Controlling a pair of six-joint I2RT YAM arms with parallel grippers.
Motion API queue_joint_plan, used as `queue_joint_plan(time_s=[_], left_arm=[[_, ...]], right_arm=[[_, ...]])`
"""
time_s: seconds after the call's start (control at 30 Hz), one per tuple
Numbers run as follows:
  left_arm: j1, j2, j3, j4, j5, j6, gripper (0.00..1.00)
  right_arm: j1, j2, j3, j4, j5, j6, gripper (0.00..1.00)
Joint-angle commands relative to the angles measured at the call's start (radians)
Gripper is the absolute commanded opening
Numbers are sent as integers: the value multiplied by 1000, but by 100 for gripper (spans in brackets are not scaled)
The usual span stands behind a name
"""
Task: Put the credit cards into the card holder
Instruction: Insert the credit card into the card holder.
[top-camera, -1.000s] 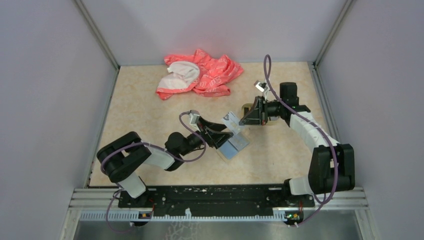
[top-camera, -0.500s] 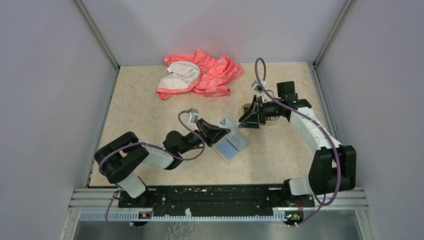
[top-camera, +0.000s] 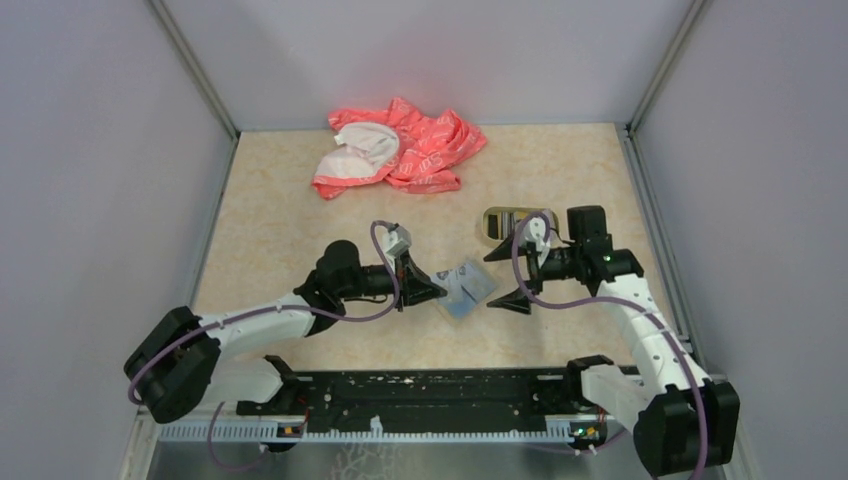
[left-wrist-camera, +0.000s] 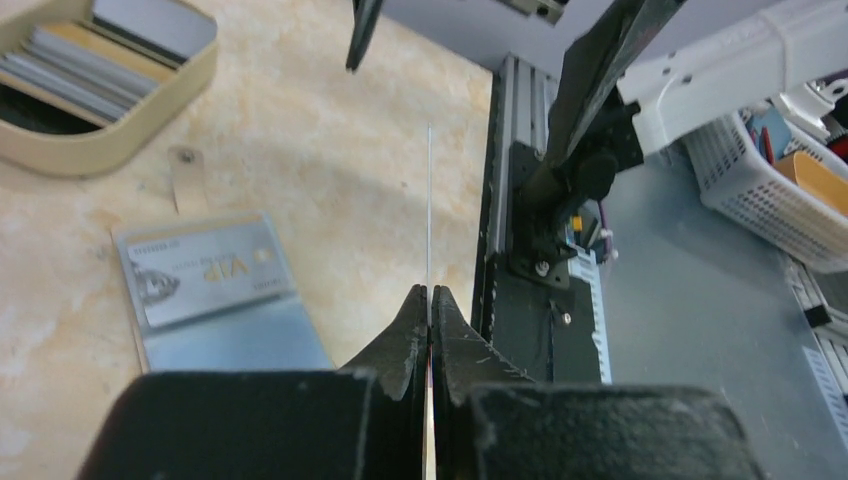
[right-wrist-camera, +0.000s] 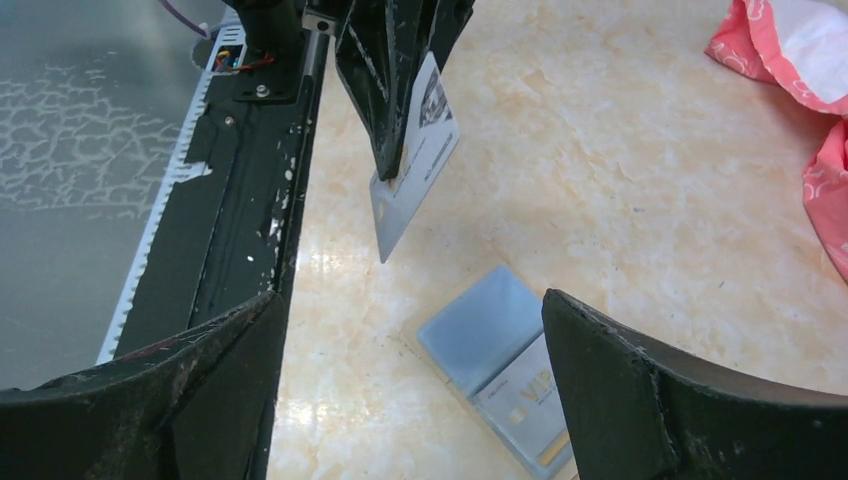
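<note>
My left gripper (top-camera: 441, 290) (left-wrist-camera: 430, 292) is shut on a grey credit card (right-wrist-camera: 415, 170), a thin upright line (left-wrist-camera: 429, 200) in its own wrist view. The card hangs tilted above the table, just left of the card holder (top-camera: 468, 288) (left-wrist-camera: 215, 300) (right-wrist-camera: 510, 370). The holder lies open and flat, showing light-blue panels with a silver VIP card tucked in one. My right gripper (top-camera: 507, 277) (right-wrist-camera: 410, 300) stands wide open and empty, just right of the holder and facing the held card. More credit cards lie stacked in a tan tray (top-camera: 505, 222) (left-wrist-camera: 100, 130).
A red and white cloth (top-camera: 400, 150) (right-wrist-camera: 800, 60) lies bunched at the back of the table. A small tan tab (left-wrist-camera: 187, 178) rests between tray and holder. The black base rail (top-camera: 420, 395) runs along the near edge, with a white basket (left-wrist-camera: 770, 180) beyond it.
The left gripper shut on the card while the right gripper let it go, opened wide and drew back toward the near right. The left gripper moved toward the near edge.
</note>
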Motion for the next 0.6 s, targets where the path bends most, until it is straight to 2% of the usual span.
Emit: queue_joint_plan(time_s=[0.0, 0.17, 0.23, 0.43, 0.57], left_arm=[[-2, -39, -26, -126, 72, 47, 0], [-9, -4, -9, -106, 101, 24, 0], [-18, 8, -4, -104, 96, 25, 0], [-41, 22, 1, -112, 54, 63, 0], [-63, 34, 21, -148, 19, 118, 0]], right_arm=[[27, 14, 26, 73, -73, -36, 98], [84, 149, 114, -138, -45, -170, 92], [119, 187, 133, -168, -15, -176, 89], [211, 235, 130, -59, 74, -10, 77], [230, 268, 142, -51, 76, 48, 70]])
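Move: The card you want is still pinched upright in the left fingers, its middle some 3 cm to their right. From the open right hand it lies about 6 cm to the left, level fore and aft and 1 cm lower. From the left hand, the open card holder lies on the table about 4 cm ahead, 6 cm to the right and 12 cm down. The card tray stands roughly 15 cm ahead of the right hand, 8 cm right and 10 cm down. Bring the open right gripper left and down, about 5 cm in all with a slight draw back, so its fingers come either side of the card's free edge; turn it some 15 degrees, fingertips dipping, and begin closing to about three-quarters open. Meanwhile sink the left hand nearly 4 cm and back 2.5 cm, keeping its pinch on the card. ##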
